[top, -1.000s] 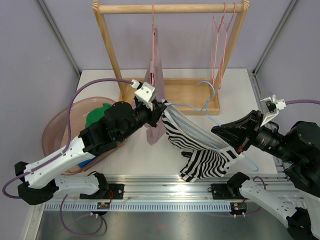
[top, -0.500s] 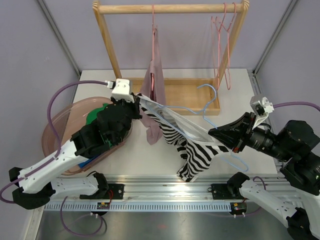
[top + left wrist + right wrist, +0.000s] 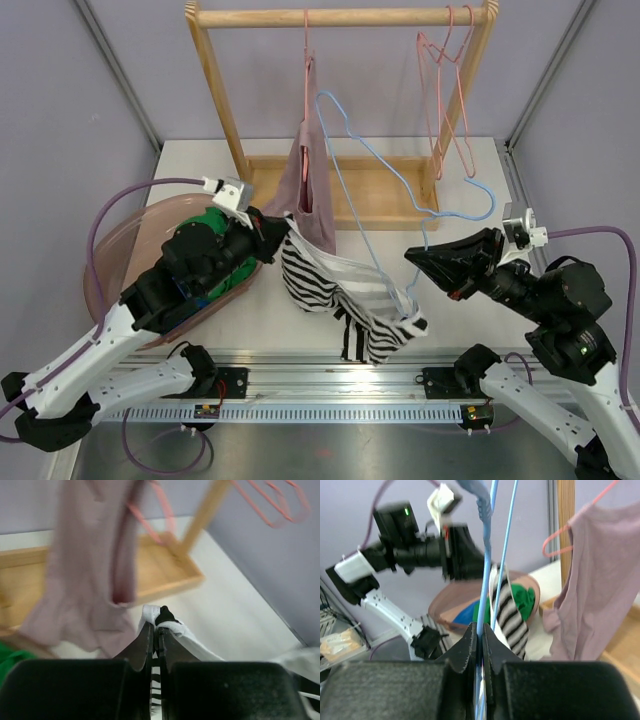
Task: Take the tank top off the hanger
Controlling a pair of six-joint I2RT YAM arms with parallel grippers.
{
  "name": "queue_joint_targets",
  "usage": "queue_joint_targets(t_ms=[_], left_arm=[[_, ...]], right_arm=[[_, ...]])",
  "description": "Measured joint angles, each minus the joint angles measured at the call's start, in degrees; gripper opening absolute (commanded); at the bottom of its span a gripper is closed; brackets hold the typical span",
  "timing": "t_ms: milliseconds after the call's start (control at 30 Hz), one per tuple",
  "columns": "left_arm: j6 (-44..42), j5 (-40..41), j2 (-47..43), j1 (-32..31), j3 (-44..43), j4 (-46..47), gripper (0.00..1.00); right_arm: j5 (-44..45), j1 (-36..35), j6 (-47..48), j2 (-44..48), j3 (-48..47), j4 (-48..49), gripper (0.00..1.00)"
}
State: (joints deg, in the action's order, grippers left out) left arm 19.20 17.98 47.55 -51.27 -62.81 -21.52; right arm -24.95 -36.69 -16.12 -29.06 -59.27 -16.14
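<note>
The black-and-white striped tank top hangs stretched between both arms above the table's front. My left gripper is shut on its white-edged strap, pinched at the fingertips. My right gripper is shut on the wire of the light-blue hanger, which stands tilted upward with one corner high by the rack. In the right wrist view the blue hanger rises from my right gripper, and the tank top drapes beside it. The garment's bunched lower end still hangs round the hanger's low end.
A wooden clothes rack stands at the back, with a mauve garment on a pink hanger and empty pink hangers at the right. A pink basin holding green and blue clothes sits at the left, beneath my left arm.
My left gripper closed on the strap and pulled it left toward the basin. My right arm tipped the blue hanger upright, and the tank top slid down toward its low end.
</note>
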Motion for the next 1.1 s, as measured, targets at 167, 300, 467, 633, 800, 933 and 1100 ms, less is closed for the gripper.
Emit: queue_joint_targets(t_ms=[167,300,467,633,800,933,1100], left_arm=[[-1.4,-23.2,-0.4,-0.7,6.1,7.0,0.0],[-1.9,-31.4,0.6,-3.5,10.0,9.7,0.0],[-2.0,-30.5,0.9,-4.9,11.7,8.5,0.0],[-1.9,-23.5,2.4,-7.2,11.7,4.7,0.01],[-1.0,-15.6,5.8,-10.4,10.5,-1.3,0.2],[-0.3,-10.6,7.0,-12.4,9.9,-3.7,0.48],[1.1,-7.4,7.0,-12.9,9.4,-5.5,0.77]], right_arm=[[2.3,0.0,-0.8,-3.2,-0.2,8.8,0.0],[6.8,0.0,-1.3,-7.6,-2.9,9.8,0.0],[19.0,0.0,-1.2,-15.0,-10.9,0.3,0.0],[30.2,0.0,-0.6,-21.9,-18.3,-11.8,0.0],[37.4,0.0,1.6,-31.8,-28.1,-20.6,0.0],[38.8,3.1,3.5,-40.9,-37.6,-24.0,0.0],[35.5,12.2,4.2,-52.1,-50.7,-27.2,0.0]])
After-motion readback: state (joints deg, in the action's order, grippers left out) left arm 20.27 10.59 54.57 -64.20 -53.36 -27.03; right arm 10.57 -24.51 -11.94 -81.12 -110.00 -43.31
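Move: Ahead of the right hand, which holds the blue hanger by its neck, the right end of the rack's rod lies about 36 cm out, 8 cm right and 10 cm up. The pink hangers hang just below; the mauve top is 34 cm ahead, 18 cm left. The left hand grips the striped tank top; its laying spot is about 9 cm back, 10 cm right, 33 cm down. The tub lies 3 cm ahead, 28 cm left. Carrying the blue hanger, the right hand sweeps some 26 cm forward and slightly right towards the rod by the pink hangers, first rising then dipping, turning nearly 50 degrees clockwise and tipping down while keeping its grip. The left hand swings back and right with the striped tank top, then sinks to 13 cm below its start, opening to let go above the table. ##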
